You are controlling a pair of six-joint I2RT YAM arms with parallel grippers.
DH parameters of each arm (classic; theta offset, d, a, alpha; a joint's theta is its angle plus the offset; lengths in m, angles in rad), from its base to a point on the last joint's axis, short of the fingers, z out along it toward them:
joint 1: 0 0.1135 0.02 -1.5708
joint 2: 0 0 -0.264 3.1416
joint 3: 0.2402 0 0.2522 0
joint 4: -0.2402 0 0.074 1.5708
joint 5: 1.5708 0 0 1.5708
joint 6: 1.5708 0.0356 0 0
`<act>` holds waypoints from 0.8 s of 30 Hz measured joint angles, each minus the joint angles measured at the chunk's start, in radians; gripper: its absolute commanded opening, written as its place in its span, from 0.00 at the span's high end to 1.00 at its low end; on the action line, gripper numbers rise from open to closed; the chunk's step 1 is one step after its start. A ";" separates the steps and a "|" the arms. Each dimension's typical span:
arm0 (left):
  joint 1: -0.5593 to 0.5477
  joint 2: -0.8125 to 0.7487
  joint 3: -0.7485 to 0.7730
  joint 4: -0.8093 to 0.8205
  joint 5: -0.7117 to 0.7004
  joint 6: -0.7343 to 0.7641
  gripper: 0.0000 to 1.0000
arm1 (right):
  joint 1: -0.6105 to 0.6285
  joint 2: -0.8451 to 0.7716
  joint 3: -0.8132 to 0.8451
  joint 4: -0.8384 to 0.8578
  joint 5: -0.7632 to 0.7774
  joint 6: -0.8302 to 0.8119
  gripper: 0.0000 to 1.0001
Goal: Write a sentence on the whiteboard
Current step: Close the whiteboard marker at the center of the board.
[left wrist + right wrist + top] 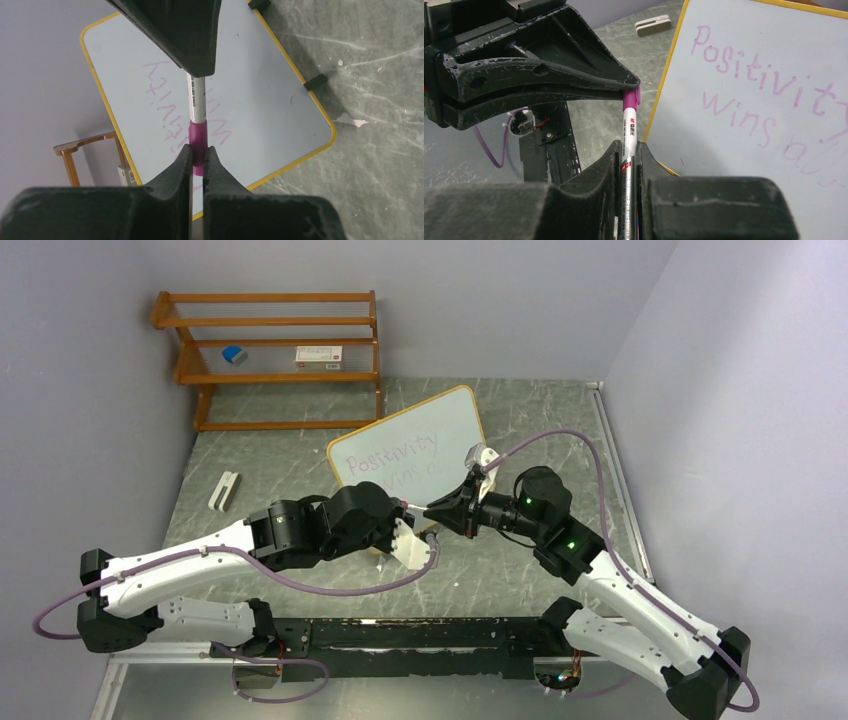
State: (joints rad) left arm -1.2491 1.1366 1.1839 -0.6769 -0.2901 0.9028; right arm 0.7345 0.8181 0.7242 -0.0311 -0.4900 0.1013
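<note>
The whiteboard (455, 425) stands tilted on the table, its yellow-edged face (724, 150) toward the arms. The sentence (754, 85) reads "Positivity wins" in purple on two lines, with a few fainter strokes after "wins". It also shows in the top view as the sentence (390, 455). A white marker (628, 130) with a purple cap (197, 132) spans between both grippers in front of the board. My left gripper (199, 152) is shut on the cap. My right gripper (628, 150) is shut on the white barrel. The two grippers meet tip to tip; the right gripper (432, 510) lies just right of the left gripper (412, 517).
A wooden shelf (280, 350) stands against the back wall, with a blue item (234, 355) and a small box (320, 356) on it. A white clip-like block (224, 490) lies on the table's left side. Grey walls close in both sides.
</note>
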 measured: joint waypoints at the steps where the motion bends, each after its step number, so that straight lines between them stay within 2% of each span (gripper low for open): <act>1: -0.004 0.006 0.009 -0.012 -0.013 0.000 0.95 | 0.000 0.004 -0.005 0.016 -0.002 0.004 1.00; 4: -0.018 0.021 0.039 -0.055 -0.045 0.003 0.93 | 0.000 0.005 -0.038 0.078 -0.009 0.017 1.00; 15: -0.060 0.032 0.094 -0.083 -0.124 0.027 0.20 | 0.000 0.022 -0.143 0.292 0.063 0.024 1.00; 19: -0.061 0.024 0.109 -0.061 -0.152 0.005 0.10 | 0.000 0.022 -0.170 0.381 0.103 0.010 1.00; 21: -0.062 0.014 0.114 -0.021 -0.175 -0.050 0.03 | 0.000 0.022 -0.200 0.446 0.123 0.005 1.00; 24: -0.062 0.013 0.135 0.047 -0.240 -0.183 0.01 | 0.000 0.029 -0.255 0.551 0.158 -0.007 1.00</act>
State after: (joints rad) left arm -1.3109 1.1492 1.3186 -0.6300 -0.5297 0.7193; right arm 0.7341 0.8471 0.4690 0.5198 -0.3321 0.0944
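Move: The left fingers are shut on the purple cap; the marker's barrel, in the right gripper, lies about 5 cm to the left hand's right, level and barely farther back. From the right hand the cap lies some 6 cm to the left, 1 cm ahead, about level. From the left hand the whiteboard's middle is roughly 15 cm ahead, 3 cm right and 17 cm below. Keep the left fingers shut on the cap at first while both hands ease a little under 1 cm left together, then open the left gripper wide and lift it away some 6.5 cm, turning the wrist about 20 degrees. As it lets go, carry the marker about 4 cm forward with the right, still pinching the barrel, and tip its fingers upward. ##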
